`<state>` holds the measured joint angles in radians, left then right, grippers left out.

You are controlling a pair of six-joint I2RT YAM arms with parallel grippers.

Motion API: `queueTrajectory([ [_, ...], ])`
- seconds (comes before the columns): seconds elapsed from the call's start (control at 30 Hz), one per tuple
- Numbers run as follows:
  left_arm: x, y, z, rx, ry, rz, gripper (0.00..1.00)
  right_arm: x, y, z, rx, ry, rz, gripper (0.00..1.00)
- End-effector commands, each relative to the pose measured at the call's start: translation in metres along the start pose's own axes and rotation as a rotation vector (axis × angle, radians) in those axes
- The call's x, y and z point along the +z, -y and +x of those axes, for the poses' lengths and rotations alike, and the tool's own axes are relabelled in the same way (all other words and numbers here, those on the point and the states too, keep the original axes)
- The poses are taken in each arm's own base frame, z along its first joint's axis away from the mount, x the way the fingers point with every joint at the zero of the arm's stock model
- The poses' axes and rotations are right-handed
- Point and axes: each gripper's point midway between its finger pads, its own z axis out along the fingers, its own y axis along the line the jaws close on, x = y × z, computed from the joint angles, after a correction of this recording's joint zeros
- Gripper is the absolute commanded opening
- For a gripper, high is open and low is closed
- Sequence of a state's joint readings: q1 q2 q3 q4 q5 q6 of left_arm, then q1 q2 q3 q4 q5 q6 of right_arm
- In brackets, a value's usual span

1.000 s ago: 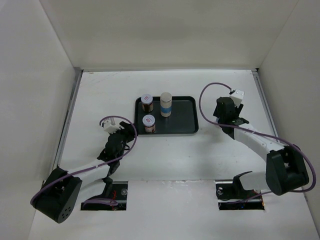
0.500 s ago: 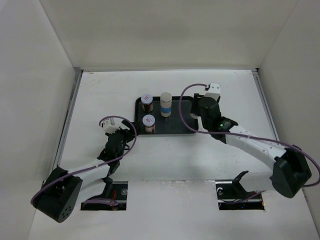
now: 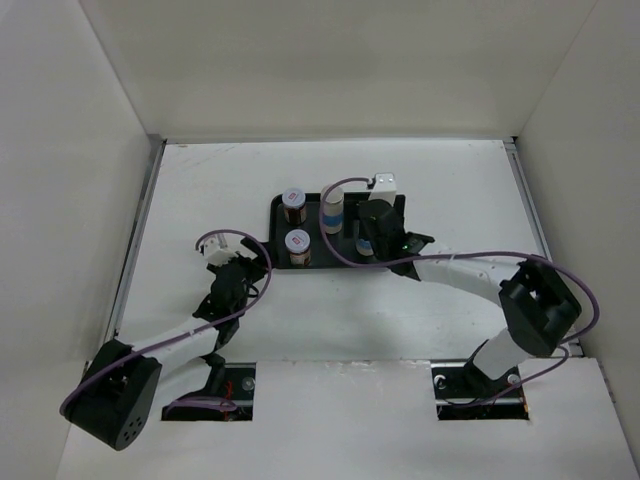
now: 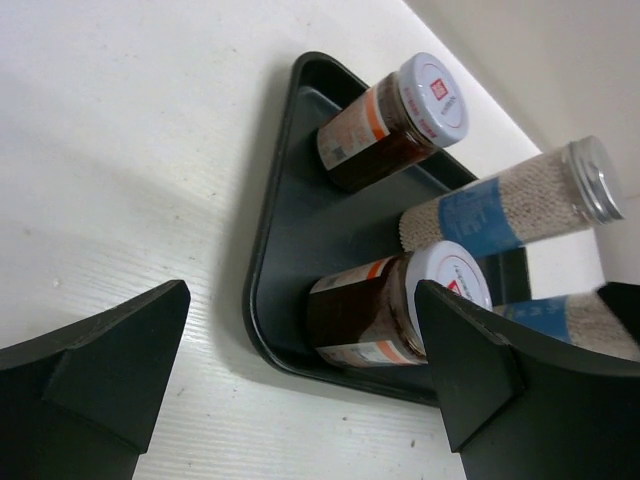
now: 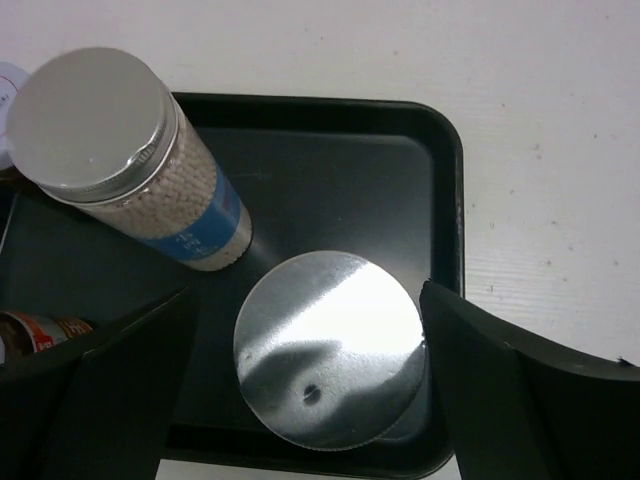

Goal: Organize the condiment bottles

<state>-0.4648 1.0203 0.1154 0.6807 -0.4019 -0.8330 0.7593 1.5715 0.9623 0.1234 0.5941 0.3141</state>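
Note:
A black tray (image 3: pixel 310 215) holds the condiment bottles. Two short dark-brown ones with white lids stand at its left, one at the back (image 3: pixel 292 205) and one at the front (image 3: pixel 297 246). A tall pale bottle (image 3: pixel 332 208) with a blue band stands mid-back. My right gripper (image 3: pixel 375 235) hovers over the tray's front right, open, its fingers on either side of a second pale bottle's grey cap (image 5: pixel 330 350). That bottle stands on the tray floor. My left gripper (image 3: pixel 255 262) is open above the table by the tray's front-left corner, with the front brown bottle (image 4: pixel 380 310) just ahead.
White walls close in the table on the left, back and right. The right arm's purple cable loops over the tray's front edge (image 3: pixel 340 262). Bare tray floor (image 5: pixel 340 170) shows behind the grey cap.
My right arm swung in from the right side of the table to over the tray and its jaws opened. The left gripper opened and stayed where it was.

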Motion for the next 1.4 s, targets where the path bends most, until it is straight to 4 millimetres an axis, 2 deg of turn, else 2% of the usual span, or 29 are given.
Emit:
queueTrajectory([
  [0.0,0.009,0.01,-0.017,0.014,0.034,-0.03,1.0,-0.025,-0.004,-0.067,0.117,0.171,-0.043,1.0],
  [0.1,0.009,0.007,-0.026,0.034,0.042,-0.073,1.0,-0.046,0.013,-0.083,0.158,0.222,-0.045,1.0],
  [0.17,0.008,0.004,-0.031,0.045,0.048,-0.109,1.0,-0.057,0.039,-0.087,0.198,0.258,-0.003,1.0],
  [0.23,0.008,0.005,-0.036,0.059,0.051,-0.142,1.0,-0.062,0.07,-0.082,0.25,0.291,0.061,1.0],
  [0.33,0.007,0.011,-0.041,0.087,0.027,-0.176,1.0,-0.059,0.118,-0.063,0.347,0.317,0.182,1.0],
  [0.4,0.008,0.011,-0.044,0.113,0.015,-0.211,1.0,-0.053,0.15,-0.042,0.403,0.307,0.277,1.0],
  [0.5,0.01,0.006,-0.047,0.146,0.0,-0.269,1.0,-0.045,0.173,-0.016,0.461,0.287,0.352,1.0],
  [0.57,0.01,-0.001,-0.048,0.145,-0.001,-0.298,1.0,-0.04,0.172,-0.003,0.495,0.271,0.351,1.0],
  [0.67,0.012,-0.004,-0.054,0.108,-0.001,-0.308,1.0,-0.032,0.172,0.006,0.484,0.253,0.354,1.0],
  [0.83,0.013,0.006,-0.064,0.1,0.006,-0.294,1.0,-0.032,0.168,0.004,0.481,0.257,0.329,1.0],
  [0.97,0.015,0.0,-0.077,0.098,0.031,-0.317,1.0,-0.034,0.169,0.002,0.487,0.264,0.315,1.0],
  [1.2,0.017,-0.002,-0.072,0.087,0.008,-0.33,1.0,-0.031,0.162,0.0,0.48,0.256,0.289,1.0],
  [1.37,0.019,0.001,-0.079,0.087,0.018,-0.328,1.0,-0.032,0.161,-0.001,0.474,0.261,0.285,1.0],
])
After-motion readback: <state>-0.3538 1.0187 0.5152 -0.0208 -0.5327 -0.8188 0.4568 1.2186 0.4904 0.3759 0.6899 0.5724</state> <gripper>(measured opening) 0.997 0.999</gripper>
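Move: The bottle in the tray's near right corner stands between the right hand's open fingers, straight below the hand point, its middle about 3 cm down. From that bottle, the other blue-banded bottle is some 10 cm left and 6 cm farther out, and the near jar about 19 cm left and 3 cm nearer. From the left hand, the corner bottle lies roughly 36 cm to the right, level ahead and slightly lower. Open right hand lifts 9 cm off the bottle, swings 17 cm right and sinks; left hand drifts left. ##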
